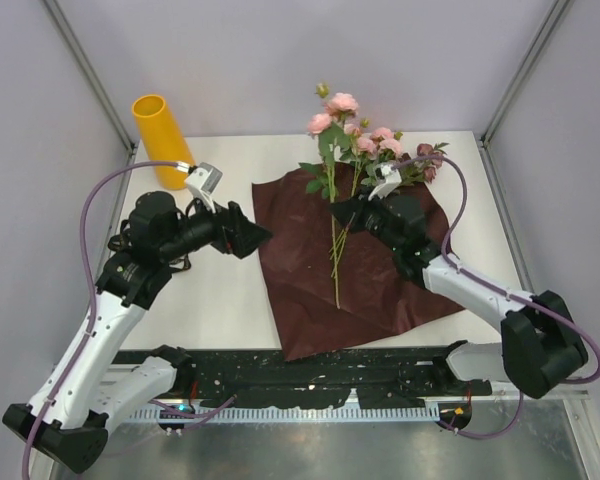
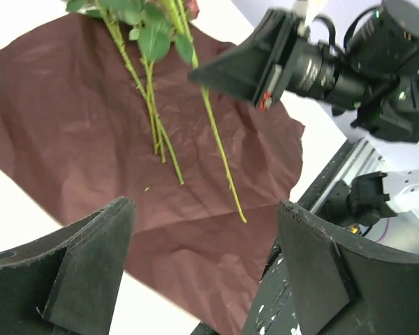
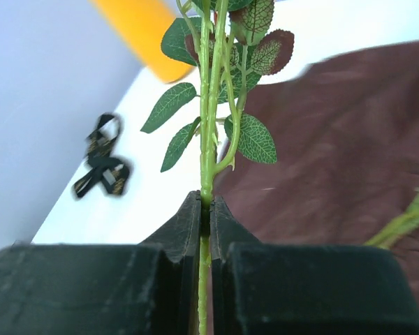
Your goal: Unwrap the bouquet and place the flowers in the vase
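Observation:
The bouquet lies undone. Its dark red paper (image 1: pixel 370 275) is spread flat on the table, and its black ribbon (image 3: pixel 101 167) sits loose on the white top. My right gripper (image 1: pixel 342 212) is shut on green stems (image 3: pixel 207 132) of the flowers (image 1: pixel 342 105), whose pink heads rise over the paper's far edge. The stem ends (image 2: pixel 220 157) hang over the paper. More mauve blooms (image 1: pixel 427 158) rest at the back right. The yellow-orange vase (image 1: pixel 160 138) stands at the far left. My left gripper (image 1: pixel 252 232) is open and holds nothing, facing the stems from the paper's left edge.
Grey walls close in the table on the left, back and right. A black rail (image 1: pixel 310 370) runs along the near edge in front of the arm bases. Bare white tabletop (image 1: pixel 220 300) lies between the left arm and the paper.

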You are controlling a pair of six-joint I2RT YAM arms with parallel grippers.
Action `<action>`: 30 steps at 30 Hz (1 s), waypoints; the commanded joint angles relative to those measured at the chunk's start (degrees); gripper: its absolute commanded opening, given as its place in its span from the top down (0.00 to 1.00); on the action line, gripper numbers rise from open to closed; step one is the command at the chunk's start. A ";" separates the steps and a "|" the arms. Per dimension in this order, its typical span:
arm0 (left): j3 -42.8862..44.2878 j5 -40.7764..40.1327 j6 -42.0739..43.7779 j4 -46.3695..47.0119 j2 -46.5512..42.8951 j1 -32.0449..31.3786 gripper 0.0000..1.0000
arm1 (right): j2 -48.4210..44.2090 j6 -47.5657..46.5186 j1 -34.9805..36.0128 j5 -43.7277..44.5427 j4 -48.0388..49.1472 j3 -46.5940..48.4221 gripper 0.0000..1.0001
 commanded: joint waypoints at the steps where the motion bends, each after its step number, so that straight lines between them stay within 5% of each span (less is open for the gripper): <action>1: 1.67 6.47 -6.33 8.78 0.96 0.30 0.17 | -8.01 -5.76 7.62 -5.98 15.33 -4.14 0.95; 9: -2.19 14.46 -15.03 21.61 2.80 0.13 0.30 | -12.51 -8.49 18.27 -4.84 18.07 -4.95 0.95; 23: -5.36 15.08 -17.76 29.44 5.27 -2.42 0.45 | -10.22 -8.93 23.91 -3.88 19.57 -2.40 0.94; 26: -5.62 15.17 -18.37 30.50 5.62 -2.42 0.56 | -9.52 -8.93 24.44 -3.61 19.30 -1.96 0.94; 30: -5.80 15.43 -18.38 30.59 5.71 -2.42 0.83 | -8.91 -8.93 24.88 -3.17 19.30 -2.13 0.94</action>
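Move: The rose already pinched in the right fingers has its held stem about 13 cm ahead of the open left hand, 17 cm to its right and 9 cm lower. From the right hand, the left fingers wait some 13 cm back, 17 cm left and 11 cm higher; the lying roses are about 18 cm ahead, 9 right and 18 below, the middle of the brown wrapper some 9 cm back, 4 left and 20 below. The left fingers close around the stem just above the right hand's pinch, which keeps its hold throughout. The right hand brings the rose there, sweeping back some 15 cm, left and up, turning counter-clockwise and tipping its fingers upward; the left hand comes about 6 cm right to meet it and a little up, rolling its left side down and turning slightly clockwise. ##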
